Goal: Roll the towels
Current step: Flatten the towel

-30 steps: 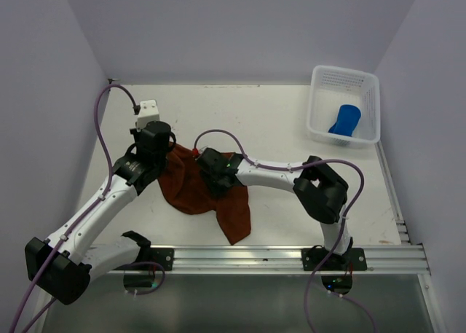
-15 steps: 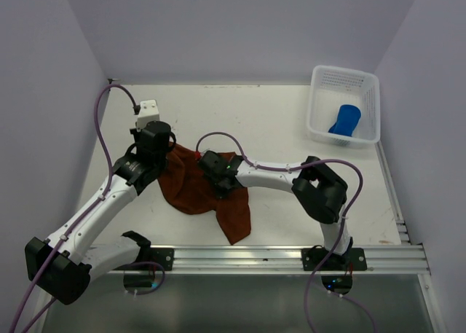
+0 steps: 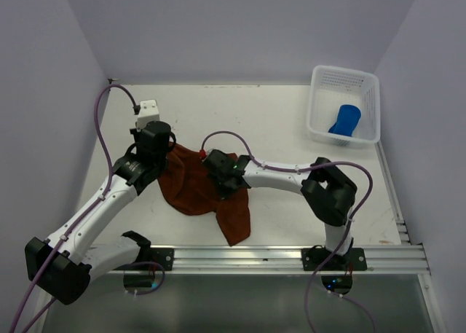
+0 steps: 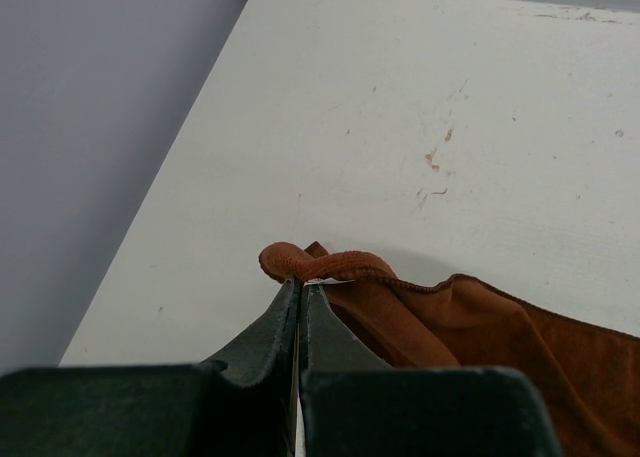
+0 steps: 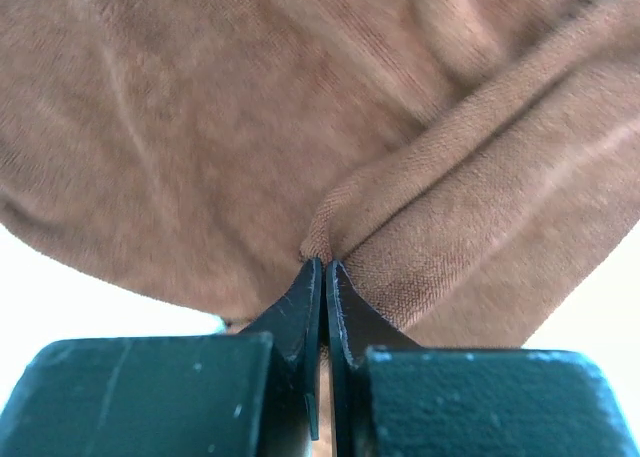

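The rust-brown towel [image 3: 195,189] lies crumpled on the white table, between the two arms. My left gripper [image 4: 301,285] is shut on the towel's upper left corner [image 4: 315,264], which curls over the fingertips. My right gripper [image 5: 323,265] is shut on a pinched fold of the brown towel [image 5: 250,127], which fills the right wrist view. In the top view the right gripper [image 3: 222,181] sits over the cloth's middle and the left gripper [image 3: 163,155] at its left edge. The blue towel [image 3: 345,119] lies rolled in the white basket [image 3: 320,78].
The white perforated basket stands at the back right corner. Grey walls close in the table on the left [image 3: 44,92], back and right. An aluminium rail [image 3: 291,256] runs along the near edge by the arm bases.
My right gripper has closed onto a fold of the brown towel and shifted slightly toward the right. The left arm and its grip on the corner have not moved.
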You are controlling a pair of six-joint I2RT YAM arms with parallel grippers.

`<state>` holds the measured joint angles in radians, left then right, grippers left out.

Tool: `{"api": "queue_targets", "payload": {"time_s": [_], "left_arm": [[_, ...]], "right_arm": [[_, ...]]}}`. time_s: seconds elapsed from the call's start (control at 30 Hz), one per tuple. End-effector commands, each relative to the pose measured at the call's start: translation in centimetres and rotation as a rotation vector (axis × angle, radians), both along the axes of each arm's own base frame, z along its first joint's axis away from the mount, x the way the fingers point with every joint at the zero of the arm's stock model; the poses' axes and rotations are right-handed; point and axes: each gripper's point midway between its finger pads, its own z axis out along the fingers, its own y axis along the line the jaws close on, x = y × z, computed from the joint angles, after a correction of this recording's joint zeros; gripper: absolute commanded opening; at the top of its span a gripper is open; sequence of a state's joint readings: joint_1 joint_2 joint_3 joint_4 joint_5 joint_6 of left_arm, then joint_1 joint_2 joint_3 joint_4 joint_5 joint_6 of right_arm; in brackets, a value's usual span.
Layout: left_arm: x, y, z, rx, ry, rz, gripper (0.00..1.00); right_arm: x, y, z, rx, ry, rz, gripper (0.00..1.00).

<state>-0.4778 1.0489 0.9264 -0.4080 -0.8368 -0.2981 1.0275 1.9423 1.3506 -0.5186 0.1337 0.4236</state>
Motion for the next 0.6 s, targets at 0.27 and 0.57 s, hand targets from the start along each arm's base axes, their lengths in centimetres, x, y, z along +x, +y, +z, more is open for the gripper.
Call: {"api": "queue_targets", "payload": {"time_s": [0.27,0.57], "left_arm": [[0.2,0.8,1.5,-0.012,-0.068,0.043,0.0],[-0.1,1.5,1.3,0.014,-0.056,0.086,0.0]], "right_arm": [[2.6,-3.8,7.6,0.364,0.059,-0.208,0.0],[4.5,-12.7,8.6,0.424,0.04,-0.393,0.0]]}}
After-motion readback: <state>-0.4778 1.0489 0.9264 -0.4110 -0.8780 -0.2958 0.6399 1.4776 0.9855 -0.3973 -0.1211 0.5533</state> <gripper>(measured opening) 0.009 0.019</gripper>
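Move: To the right of the shut right hand, roughly 11 cm off, 4 cm farther out and 3 cm below, lies the bare table that its pinched fold of the brown towel is drawn towards. The towel's far right corner is about 12 cm ahead and 5 cm right, its near flap tip some 15 cm back and 4 cm right, both about 2 cm lower. From the left hand, the bare table is about 33 cm right, 5 cm back and 22 cm below. Pulling its pinched fold of the brown towel to the right, the right hand travels about 11 cm that way, also rising some 7 cm and going 4 cm forward; the lift comes early, then it sweeps nearly level. Fingers stay shut while the wrist swings clockwise and rolls left side up, about 20 degrees each. The left hand, almost still, keeps hold of the raised far left corner. ##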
